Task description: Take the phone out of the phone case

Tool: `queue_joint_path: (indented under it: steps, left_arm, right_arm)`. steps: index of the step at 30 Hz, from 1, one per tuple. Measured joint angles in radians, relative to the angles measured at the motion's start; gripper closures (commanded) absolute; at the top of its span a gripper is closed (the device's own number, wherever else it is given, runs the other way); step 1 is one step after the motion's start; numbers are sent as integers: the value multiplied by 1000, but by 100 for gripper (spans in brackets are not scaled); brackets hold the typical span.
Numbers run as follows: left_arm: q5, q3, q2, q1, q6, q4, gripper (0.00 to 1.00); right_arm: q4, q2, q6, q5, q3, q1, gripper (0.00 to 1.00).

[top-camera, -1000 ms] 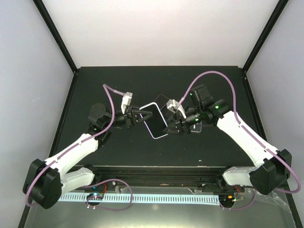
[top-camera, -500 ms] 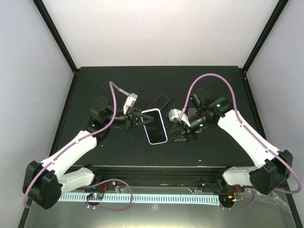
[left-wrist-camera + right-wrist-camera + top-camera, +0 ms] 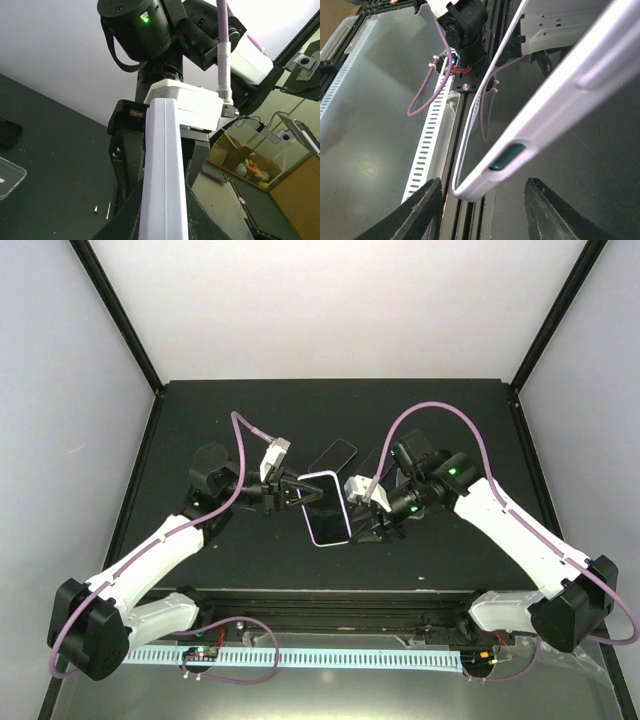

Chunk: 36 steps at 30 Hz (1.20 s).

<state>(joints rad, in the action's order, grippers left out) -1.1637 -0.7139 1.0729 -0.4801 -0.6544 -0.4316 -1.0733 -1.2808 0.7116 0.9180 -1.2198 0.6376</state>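
A phone in a lavender case (image 3: 327,508) is held off the black table, screen up. My left gripper (image 3: 293,490) is shut on its upper left edge; in the left wrist view the case's pale edge (image 3: 162,165) runs up between the closed fingers (image 3: 125,212). My right gripper (image 3: 372,518) is open at the phone's lower right edge. In the right wrist view the case's corner with a port cutout (image 3: 506,156) lies between the spread fingers (image 3: 427,210), not touching either.
A second dark phone (image 3: 333,453) lies on the table behind the held one. A clear empty case (image 3: 10,176) lies on the table at the left of the left wrist view. The slotted rail (image 3: 330,657) runs along the near edge.
The left gripper turned the phone more upright and drew it slightly toward the near edge. The right gripper drew back from the phone, then returned to its lower right edge, still open.
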Motion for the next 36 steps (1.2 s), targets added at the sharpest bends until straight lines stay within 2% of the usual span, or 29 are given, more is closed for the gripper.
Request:
queue_joint_path:
  steps: [5,12,22,28,36]
  left_arm:
    - [-4,0,0,0,-7,-3,98]
    - [-13,0,0,0,-21,-10,99]
    - [-29,0,2,0,-48,-34,98]
    - [-48,0,5,0,-59,-41,99]
    - [-89,0,42,1,-153,-123,98]
  right_arm:
    - [35,14,-24,-28,7,42,54]
    - [61,32,-35,-54,24,63,66]
    - [81,66,-26,-82,37,87,77]
    - [81,69,-18,-100,42,107,79]
    - [79,71,-19,-97,43,114,81]
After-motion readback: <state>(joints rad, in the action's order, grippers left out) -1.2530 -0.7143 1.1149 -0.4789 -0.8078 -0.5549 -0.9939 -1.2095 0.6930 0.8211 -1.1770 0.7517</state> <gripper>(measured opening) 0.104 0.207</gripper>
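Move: The right hand's open fingers are already around the near right corner of the purple phone case, which lies about 2 cm back and 1 cm left of the hand point, level with it. A dark phone lies on the table some 30 cm ahead of this hand, 3 cm to its left and 13 cm below; a teal-edged phone lies about 26 cm ahead and 6 cm to its right. From the left hand, still gripping the case's upper left edge, that corner is about 7 cm back, 7 cm right and 8 cm lower. The right hand eases about 2 cm back towards its own base and some 1 cm left, bringing its fingers farther onto the near right corner of the purple case, and tilts by under 10 degrees. From a third of a second on the fingers close, from about half open to about a fifth, and pinch that corner, while the left hand keeps its grip on the upper left edge, drifts about 1 cm back and turns some 5 degrees, mostly clockwise. ##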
